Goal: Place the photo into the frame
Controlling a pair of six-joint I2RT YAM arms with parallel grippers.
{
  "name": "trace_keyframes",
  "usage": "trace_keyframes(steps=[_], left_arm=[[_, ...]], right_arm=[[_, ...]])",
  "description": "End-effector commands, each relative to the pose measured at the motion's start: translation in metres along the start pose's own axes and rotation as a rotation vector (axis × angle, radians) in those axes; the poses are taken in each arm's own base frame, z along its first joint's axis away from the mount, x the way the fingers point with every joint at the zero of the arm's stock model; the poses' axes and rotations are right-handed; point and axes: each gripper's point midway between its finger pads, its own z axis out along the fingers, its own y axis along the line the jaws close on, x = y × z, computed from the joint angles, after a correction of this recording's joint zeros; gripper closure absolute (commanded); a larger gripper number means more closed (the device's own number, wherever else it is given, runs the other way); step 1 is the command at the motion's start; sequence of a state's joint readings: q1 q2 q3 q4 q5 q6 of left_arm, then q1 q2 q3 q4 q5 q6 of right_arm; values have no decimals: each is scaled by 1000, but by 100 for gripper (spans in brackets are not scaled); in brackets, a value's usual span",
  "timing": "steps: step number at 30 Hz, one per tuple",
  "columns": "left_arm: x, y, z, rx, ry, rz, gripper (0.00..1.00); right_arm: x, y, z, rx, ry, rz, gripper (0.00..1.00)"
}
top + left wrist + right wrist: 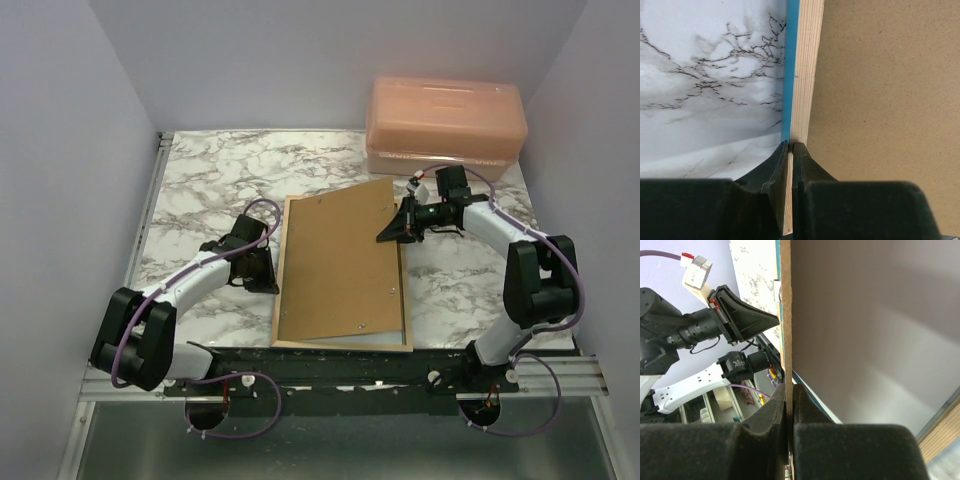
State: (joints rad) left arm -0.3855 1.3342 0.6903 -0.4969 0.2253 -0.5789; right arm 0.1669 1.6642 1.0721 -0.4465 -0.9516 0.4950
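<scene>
The frame [340, 345] lies face down on the marble table, its pale wood back up. A brown hardboard backing sheet [340, 260] rests on it askew, its far right corner raised. My left gripper [268, 268] is at the frame's left rail. In the left wrist view its jaws [790, 145] are shut on that wood rail [805, 75], whose blue edge shows, with the backing sheet [885, 100] beside it. My right gripper [392, 228] is shut on the backing sheet's thin raised edge [785, 315], pinched between the fingers [789, 386]. The photo is hidden.
A peach plastic box [445, 125] stands at the back right, just behind the right arm. The marble tabletop [200, 180] shows to the left of the frame. Pale walls close in the sides and back.
</scene>
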Motion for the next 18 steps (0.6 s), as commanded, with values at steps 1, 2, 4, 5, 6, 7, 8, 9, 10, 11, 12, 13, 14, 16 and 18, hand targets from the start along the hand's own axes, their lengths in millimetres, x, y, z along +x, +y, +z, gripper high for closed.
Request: trace_keyframes(steps=[1, 2, 4, 5, 6, 7, 8, 9, 10, 11, 12, 13, 14, 16, 18], left_arm=[[-14, 1, 5, -13, -34, 31, 91], [-14, 1, 4, -15, -34, 33, 91], [-15, 1, 3, -16, -35, 37, 91], [-16, 1, 3, -17, -37, 36, 91], [-16, 1, 3, -18, -37, 40, 91], [-16, 1, 3, -19, -38, 41, 91], [-16, 1, 2, -20, -37, 41, 91], [-16, 1, 2, -20, -37, 43, 91], [-16, 2, 2, -23, -36, 43, 91], [-16, 2, 2, -24, -36, 43, 90], [-16, 2, 2, -25, -35, 44, 90], [-16, 3, 2, -26, -36, 44, 90], [-16, 2, 2, -26, -37, 44, 90], [-16, 3, 3, -27, -37, 44, 90], [-16, 3, 3, -29, -38, 44, 90]], right_arm=[[20, -19, 18, 53, 72, 25, 100], [21, -23, 19, 69, 70, 28, 100], [22, -32, 21, 99, 65, 32, 100], [22, -35, 22, 110, 62, 29, 100], [22, -39, 22, 122, 58, 29, 100], [22, -43, 23, 134, 55, 33, 99], [22, -47, 23, 148, 51, 33, 97], [23, -49, 24, 156, 51, 33, 93], [22, -51, 25, 161, 47, 34, 85], [23, -54, 25, 168, 45, 34, 79], [22, -55, 26, 172, 38, 30, 73], [22, -57, 27, 173, 34, 24, 66], [21, -59, 28, 181, 25, 20, 59], [20, -65, 30, 203, 17, 16, 49], [21, -68, 33, 211, 19, 14, 43]])
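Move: The right hand grips the raised right edge of the brown backing board; the middle of the wooden frame it is headed for lies about 9 cm to its left, 4 cm back and 10 cm below. The board's own middle is roughly 9 cm left, 2 cm back and 5 cm down, the frame's right rail some 4 cm to the right and 10 cm below. From the left hand, already on the left rail, the frame's middle is about 15 cm right and 5 cm ahead. Downward, slowly and then faster, the right hand sinks about 6 cm, lowering the backing board's right edge towards the frame; halfway through, its fingers begin to open, ending about half open and no longer pinching the board, tipping some 10 degrees further down. The left hand keeps its pinch on the left rail, all but still. ##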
